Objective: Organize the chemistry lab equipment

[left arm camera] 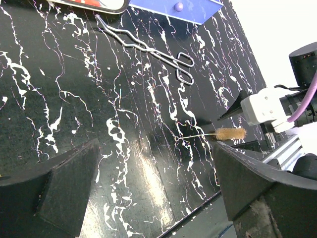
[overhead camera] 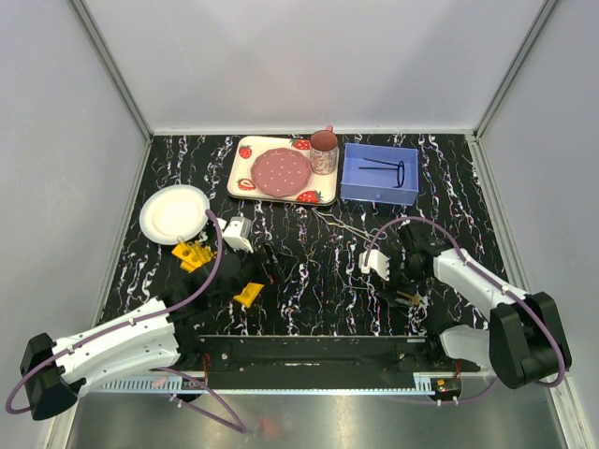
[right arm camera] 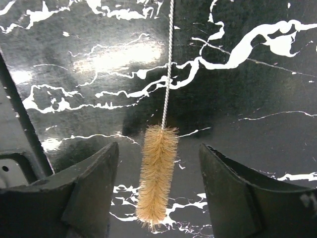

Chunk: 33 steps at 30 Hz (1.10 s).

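Note:
The tan-bristled tube brush [right arm camera: 157, 173] lies on the black marbled table, its twisted wire handle running to the left. My right gripper [right arm camera: 158, 193] is open, with one finger on each side of the bristles and a gap on both sides. From above, the brush [overhead camera: 412, 299] sits just under the right gripper [overhead camera: 409, 285]. My left gripper [left arm camera: 156, 183] is open over bare table, holding nothing. Thin wire tongs [left arm camera: 148, 47] lie further back on the table. A yellow rack [overhead camera: 192, 253] lies by the left arm, and another yellow piece [overhead camera: 248, 295] is nearer the front edge.
A blue box [overhead camera: 379, 173] holding a dark wire item stands at the back right. Beside it is the strawberry-print tray [overhead camera: 245, 173] with a pink plate and cup. A round white plate [overhead camera: 174, 213] sits at the left. The table's front edge [left arm camera: 198, 213] is well away from the left gripper.

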Available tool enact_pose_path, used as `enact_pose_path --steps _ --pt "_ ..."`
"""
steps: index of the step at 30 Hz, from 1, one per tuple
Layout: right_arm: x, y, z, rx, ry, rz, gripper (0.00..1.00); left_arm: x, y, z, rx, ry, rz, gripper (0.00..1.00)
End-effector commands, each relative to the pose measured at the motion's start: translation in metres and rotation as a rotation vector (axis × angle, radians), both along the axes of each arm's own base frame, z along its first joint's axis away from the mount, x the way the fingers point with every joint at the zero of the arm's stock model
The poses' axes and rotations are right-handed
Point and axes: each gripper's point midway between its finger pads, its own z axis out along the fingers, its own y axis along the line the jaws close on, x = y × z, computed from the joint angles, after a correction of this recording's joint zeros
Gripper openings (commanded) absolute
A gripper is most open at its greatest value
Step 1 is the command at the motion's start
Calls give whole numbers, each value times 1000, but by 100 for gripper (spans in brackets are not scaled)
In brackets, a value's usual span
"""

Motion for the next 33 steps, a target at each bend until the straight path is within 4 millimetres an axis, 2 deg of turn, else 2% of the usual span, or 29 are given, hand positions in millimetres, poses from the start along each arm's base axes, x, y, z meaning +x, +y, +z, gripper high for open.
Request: enact_pose_path --steps 1,4,7,8,15,21,24,31,33 --pt "10 0 -6 -37 -32 -8 65 3 -5 15 -53 -30 -5 99" --pt "10 0 -10 -63 -25 -10 56 2 -5 14 -51 -29 -5 99" --pt "8 -2 -14 -84 -4 -19 38 2 -4 15 -52 -30 -4 99" --pt "7 -2 -16 -89 7 -21 29 2 -4 14 -50 -30 -2 99" --pt "8 1 -9 -82 23 -39 5 3 -1 14 -47 -31 5 99" --pt "18 11 21 -30 -7 -43 0 4 -2 16 -44 -37 4 99" --pt "31 17 40 -10 -45 -49 0 5 -2 21 -61 -40 5 99" --pt "83 23 83 -21 -189 -71 0 7 -4 39 -159 -60 -15 99" --pt "96 21 86 -37 -200 -80 0 8 -2 39 -158 -57 -10 99"
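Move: The brush's bristled head lies between the right hand's open fingers, about 2 cm below the hand point and 2 cm to its right. The tongs lie on the table some 17 cm ahead of this hand, 10 cm to its left and 2 cm lower; the blue box is about 31 cm ahead and 3 cm to the left, roughly level in height. From the left hand, the bristled head is about 24 cm to the right, 2 cm back and 16 cm down. Ease the right gripper down a last centimetre or so while the fingers finish closing on the brush, pinching the bristles near the wire. Then, still shut on the brush, lift about 8 cm and carry it forward some 6 cm towards the blue box, drifting slightly left. ##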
